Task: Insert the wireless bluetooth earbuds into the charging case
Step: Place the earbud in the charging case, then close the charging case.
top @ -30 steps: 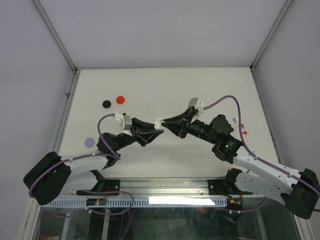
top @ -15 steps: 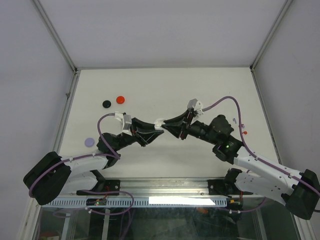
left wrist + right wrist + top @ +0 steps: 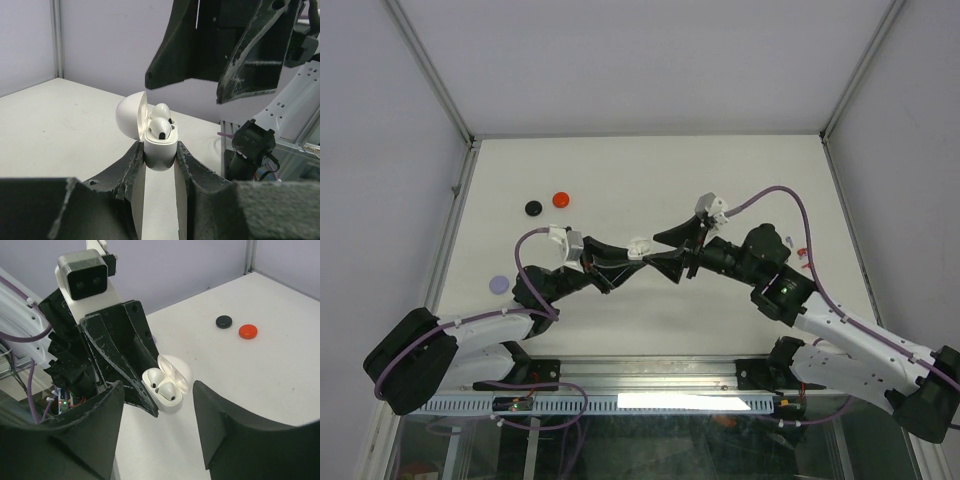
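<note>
The white charging case (image 3: 160, 152) is pinched between the fingers of my left gripper (image 3: 159, 149), well above the table. Its lid (image 3: 131, 116) stands open. Two white earbuds (image 3: 161, 128) sit side by side in their sockets, also plain in the right wrist view as earbuds (image 3: 168, 389) inside the case (image 3: 173, 404). My right gripper (image 3: 157, 390) faces the case with its jaws well apart and nothing held between them, one finger on each side of it without touching. From above, the case (image 3: 638, 245) sits mid-table where my left gripper (image 3: 630, 255) meets my right gripper (image 3: 663, 250).
A black disc (image 3: 532, 207) and a red disc (image 3: 560, 199) lie at the back left of the white table, and a purple disc (image 3: 499, 283) lies near the left edge. Small red and white bits (image 3: 807, 263) lie at the right edge.
My right gripper's jaws have come apart from shut and now stand wide around the case. The left gripper has kept still with the case in it.
</note>
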Action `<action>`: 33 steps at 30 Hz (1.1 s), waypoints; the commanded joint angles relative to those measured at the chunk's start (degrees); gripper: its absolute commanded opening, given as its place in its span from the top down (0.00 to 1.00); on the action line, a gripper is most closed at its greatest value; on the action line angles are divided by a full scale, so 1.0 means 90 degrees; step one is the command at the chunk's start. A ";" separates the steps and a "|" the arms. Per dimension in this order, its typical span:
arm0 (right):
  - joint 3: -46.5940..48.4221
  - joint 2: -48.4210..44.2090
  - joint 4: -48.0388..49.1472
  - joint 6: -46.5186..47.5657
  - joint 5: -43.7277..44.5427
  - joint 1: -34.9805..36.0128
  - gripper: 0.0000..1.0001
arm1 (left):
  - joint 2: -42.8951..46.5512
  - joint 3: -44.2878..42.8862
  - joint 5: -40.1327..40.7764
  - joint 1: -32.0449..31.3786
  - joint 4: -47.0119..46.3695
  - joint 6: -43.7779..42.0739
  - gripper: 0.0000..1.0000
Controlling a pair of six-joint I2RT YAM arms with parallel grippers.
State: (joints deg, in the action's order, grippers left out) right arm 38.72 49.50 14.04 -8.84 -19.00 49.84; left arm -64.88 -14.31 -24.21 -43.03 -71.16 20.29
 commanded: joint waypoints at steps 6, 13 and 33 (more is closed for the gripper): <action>0.1106 0.0382 -0.0821 -0.0360 -0.0811 -0.0194 0.28 | 0.0377 -0.0009 -0.0533 0.0039 0.0356 -0.0397 1.00; 0.1260 0.1005 -0.0662 -0.1023 -0.1813 -0.0614 0.22 | 0.0375 -0.0161 -0.0860 0.0042 0.0360 -0.0350 1.00; 0.1254 0.1096 -0.0487 -0.1112 -0.3179 -0.0913 0.24 | 0.0357 0.0002 -0.0324 0.0041 0.0602 -0.0216 1.00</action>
State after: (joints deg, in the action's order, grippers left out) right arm 47.68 62.17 6.74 -19.40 -44.99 42.30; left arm -62.59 -14.26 -29.82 -43.03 -65.28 18.41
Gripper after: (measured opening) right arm 0.764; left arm 0.254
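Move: The charging case, both earbuds already in it, is held upright by its base in the left fingers. Its open lid lies about 3 cm left and 2 cm ahead of the right hand, at roughly its height, and the case body some 3 cm left, level fore and aft and about 1 cm lower. From the left hand the lid is about 3 cm to the right, 2 cm ahead and 1 cm up. Lift the emptied right gripper a little while spreading its fingers wider, carry it about 2 cm left around the lid, then sink some 4 cm and draw back, rolling the forward finger down and turning counter-clockwise roughly 20 degrees each, until that finger bears against the lid's outer side. Keep the left grip on the case, easing it slightly back and down. ##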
